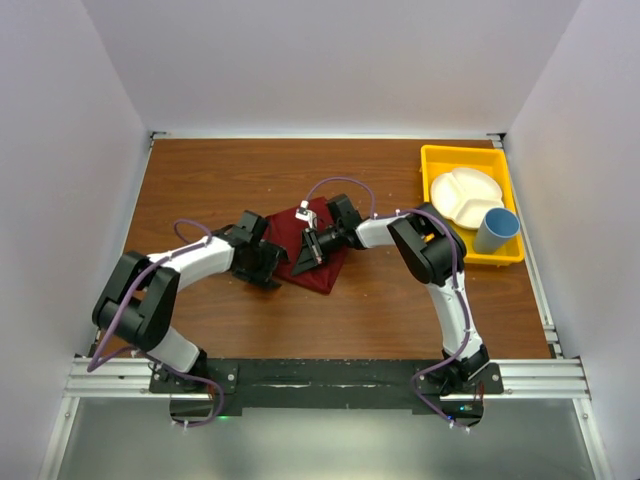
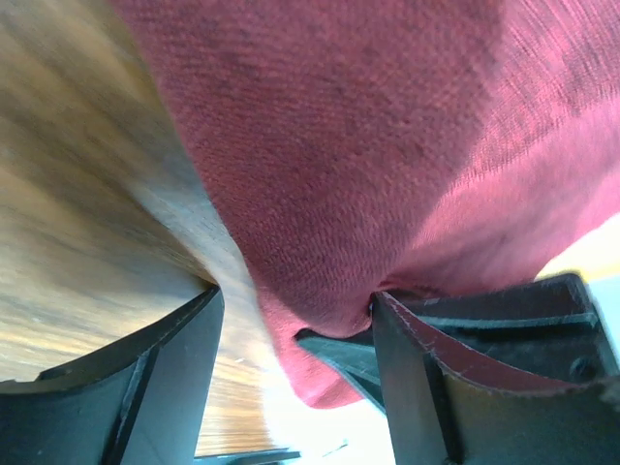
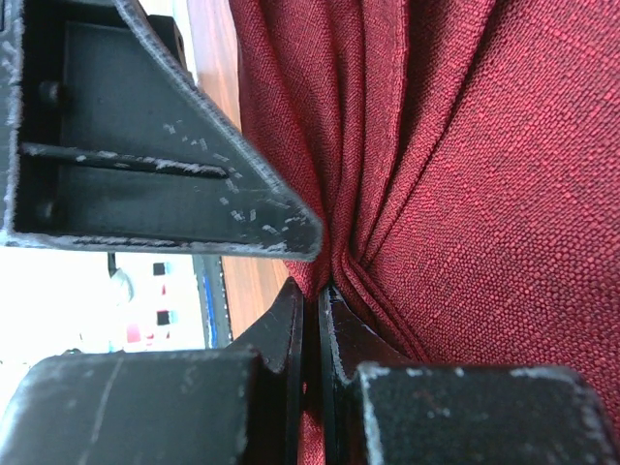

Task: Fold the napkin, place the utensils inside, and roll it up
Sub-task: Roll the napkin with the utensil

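Observation:
The maroon napkin [image 1: 322,262] lies bunched on the wooden table [image 1: 200,180] between the two arms. My right gripper [image 1: 306,254] lies across it from the right, shut on a pinched fold of the napkin [image 3: 465,165]; cloth shows between its fingertips [image 3: 318,300]. At the napkin's left edge my left gripper [image 1: 268,262] stands open, and a hanging edge of the napkin [image 2: 339,145] sits between its fingers [image 2: 296,294], touching the right finger [image 2: 407,368]. The utensils are not clearly visible. The small whitish bit [image 1: 303,213] over the napkin's far edge is a cable fitting on my right gripper.
A yellow tray [image 1: 445,158] at the back right holds a white divided plate [image 1: 465,195] and a blue cup [image 1: 496,230]. White walls close in the table on three sides. A black finger, apparently of the left gripper [image 3: 165,145], is close above my right fingertips.

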Available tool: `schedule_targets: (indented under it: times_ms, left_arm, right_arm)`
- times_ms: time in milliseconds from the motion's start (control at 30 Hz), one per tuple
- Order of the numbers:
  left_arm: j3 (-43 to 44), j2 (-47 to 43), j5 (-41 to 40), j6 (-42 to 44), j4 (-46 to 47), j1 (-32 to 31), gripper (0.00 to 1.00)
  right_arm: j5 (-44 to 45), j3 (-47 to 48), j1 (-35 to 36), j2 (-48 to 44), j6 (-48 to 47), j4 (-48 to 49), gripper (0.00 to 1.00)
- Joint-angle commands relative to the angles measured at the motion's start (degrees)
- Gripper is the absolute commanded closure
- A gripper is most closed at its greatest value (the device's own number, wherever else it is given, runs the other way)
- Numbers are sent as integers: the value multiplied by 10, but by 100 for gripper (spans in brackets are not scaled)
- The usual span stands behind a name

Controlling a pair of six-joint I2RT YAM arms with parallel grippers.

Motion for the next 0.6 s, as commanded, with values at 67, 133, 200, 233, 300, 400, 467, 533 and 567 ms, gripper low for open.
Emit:
schedule_targets:
  times_ms: [67, 133, 200, 233, 300, 400, 467, 533, 567]
  left_arm:
    - [-2, 67, -92, -54, -79, -6, 38]
    - [-3, 88, -96, -46, -79, -6, 47]
    - [-10, 95, -102, -30, -62, -6, 68]
    - [-19, 96, -103, -24, -49, -6, 73]
    - [-26, 96, -106, -10, -35, -6, 87]
    - [-27, 89, -101, 4, -47, -6, 100]
    - [-22, 81, -98, 8, -73, -7, 100]
    - [4, 82, -89, 9, -122, -9, 100]
    - [20, 86, -88, 11, -144, -13, 100]
  right_arm:
    - [131, -17, 13, 21, -62, -118, 100]
    - [143, -9, 13, 17, -74, -141, 100]
    - [156, -2, 17, 11, -98, -172, 100]
    - [164, 6, 18, 9, -106, -181, 100]
    - [171, 14, 23, 3, -128, -207, 100]
    - [186, 21, 28, -10, -145, -224, 100]
    - [192, 26, 33, -18, -154, -231, 100]
    - [213, 36, 35, -37, -163, -254, 93]
    - [222, 37, 40, -48, -171, -266, 89]
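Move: The left gripper, open and pointing down, stands right over the napkin's bunched left edge, which lies about 1 cm below and 1 cm to the right. From this hand the flat middle of the napkin is some 8 cm to the right and 5 cm farther out. The right gripper, already shut on the napkin, has the bunched edge about 4 cm to its left, level with it fore and aft. Sink the left gripper about 1 cm straight down astride the napkin's bunched left edge, then, without travelling sideways, close its wide-open fingers until they pinch the cloth. Keep the right gripper in place with its hold on the napkin beside it, tipping and rolling that wrist about 10 degrees so its fingers point more steeply down. ##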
